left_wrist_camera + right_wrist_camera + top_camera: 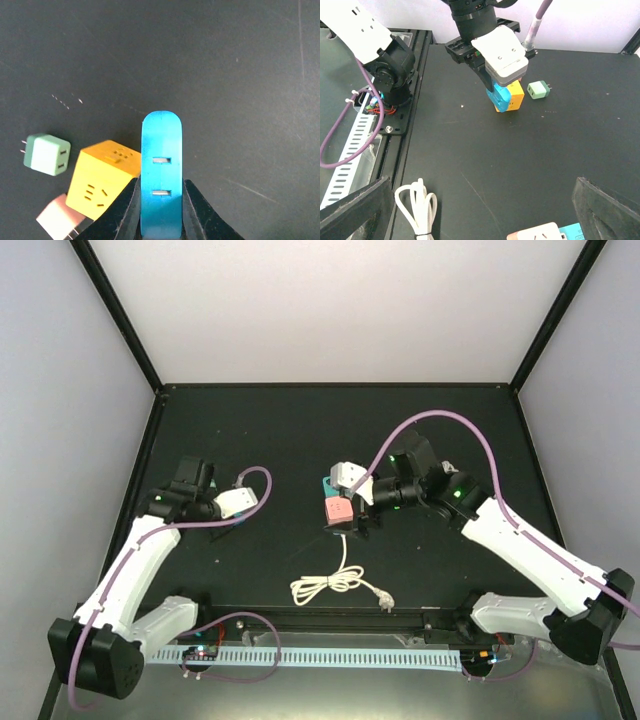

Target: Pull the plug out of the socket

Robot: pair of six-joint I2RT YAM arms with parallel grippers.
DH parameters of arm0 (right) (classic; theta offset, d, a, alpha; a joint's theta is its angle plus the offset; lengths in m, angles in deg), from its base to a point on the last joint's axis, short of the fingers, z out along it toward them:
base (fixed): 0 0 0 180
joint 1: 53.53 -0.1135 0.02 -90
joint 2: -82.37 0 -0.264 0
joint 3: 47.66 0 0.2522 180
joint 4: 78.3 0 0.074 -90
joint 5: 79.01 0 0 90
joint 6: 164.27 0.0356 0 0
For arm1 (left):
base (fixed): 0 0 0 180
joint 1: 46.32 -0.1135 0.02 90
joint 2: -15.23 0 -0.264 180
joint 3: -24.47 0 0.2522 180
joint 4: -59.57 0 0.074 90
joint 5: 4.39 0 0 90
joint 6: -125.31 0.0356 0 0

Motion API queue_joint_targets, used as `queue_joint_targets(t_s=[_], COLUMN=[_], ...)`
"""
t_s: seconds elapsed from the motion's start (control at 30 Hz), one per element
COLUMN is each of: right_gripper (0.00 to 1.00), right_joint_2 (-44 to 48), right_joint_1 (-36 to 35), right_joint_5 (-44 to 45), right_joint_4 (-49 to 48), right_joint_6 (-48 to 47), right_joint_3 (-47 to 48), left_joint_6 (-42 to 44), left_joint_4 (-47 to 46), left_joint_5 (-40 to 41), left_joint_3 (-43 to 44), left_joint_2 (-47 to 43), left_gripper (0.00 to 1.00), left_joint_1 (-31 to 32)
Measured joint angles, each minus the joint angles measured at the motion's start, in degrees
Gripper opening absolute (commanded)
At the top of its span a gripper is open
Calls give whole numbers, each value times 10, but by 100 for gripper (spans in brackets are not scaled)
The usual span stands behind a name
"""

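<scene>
My left gripper (160, 184) is shut on a blue plug (161, 150) with two metal-lined slots in its face. The plug rests against the side of a yellow cube socket (100, 180); I cannot tell whether they are joined. From the right wrist view the same blue plug (502, 98) and yellow socket (516, 97) sit under the left gripper's white head (502, 52). My right gripper (481, 210) stands wide open over the table's middle, holding nothing. In the top view the left gripper (243, 512) is at the left and the right gripper (347, 502) at the centre.
A green adapter (47, 154) lies left of the yellow socket, and a pink block (59, 220) sits below it. A white, pink and teal socket block (338, 506) lies under the right gripper, its white cable (326, 584) coiled toward the near edge.
</scene>
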Motion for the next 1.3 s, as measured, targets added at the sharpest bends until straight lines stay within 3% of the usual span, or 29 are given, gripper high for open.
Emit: queue_joint_targets(t_s=[0.13, 0.33, 0.57, 0.87, 1.2, 1.3], right_gripper=[100, 100, 100, 100, 100, 100], right_joint_2=[-12, -15, -14, -14, -14, -14], right_joint_1=[6, 50, 98, 110, 113, 113], right_joint_5=[1, 1, 2, 2, 7, 7], right_joint_4=[0, -5, -36, -56, -61, -62], right_joint_6=[5, 25, 59, 80, 86, 86], right_joint_3=[2, 5, 0, -13, -17, -17], left_joint_6=[-3, -23, -35, -25, -20, -23], left_joint_4=[-32, -148, -244, -361, -410, -416], left_joint_5=[10, 106, 210, 304, 321, 319], left_joint_3=[26, 63, 87, 79, 45, 42], left_joint_2=[42, 181, 281, 359, 391, 391], left_gripper=[7, 8, 9, 16, 19, 25], left_joint_1=[13, 17, 17, 27, 31, 32])
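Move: Beyond the yellow cube lies the green plug, about 15 cm ahead of the left hand, 5 cm left and 9 cm below; the cube is some 6 cm ahead, 4 left, and the pink cube 8 ahead, 11 left, both nearly as low. From the open right hand, the salmon plug is about 9 cm ahead, 4 left and 24 below. The teal socket reaches to 12 ahead, 4 left, the cord bundle lies 7 back, 5 left. Carrying the blue plug still pinched, the left hand reaches about 17 cm forward past the yellow cube, drifting slightly left and sinking some 8 cm, mostly late, down beside the green plug. Its wrist turns about 30 degrees, left side rising; the grip effort fades at the end, the fingers barely parting. The right hand, wide open, goes some 7 cm forward and a little right at constant height, turning about 15 degrees clockwise, nearer to being level with the salmon plug. ##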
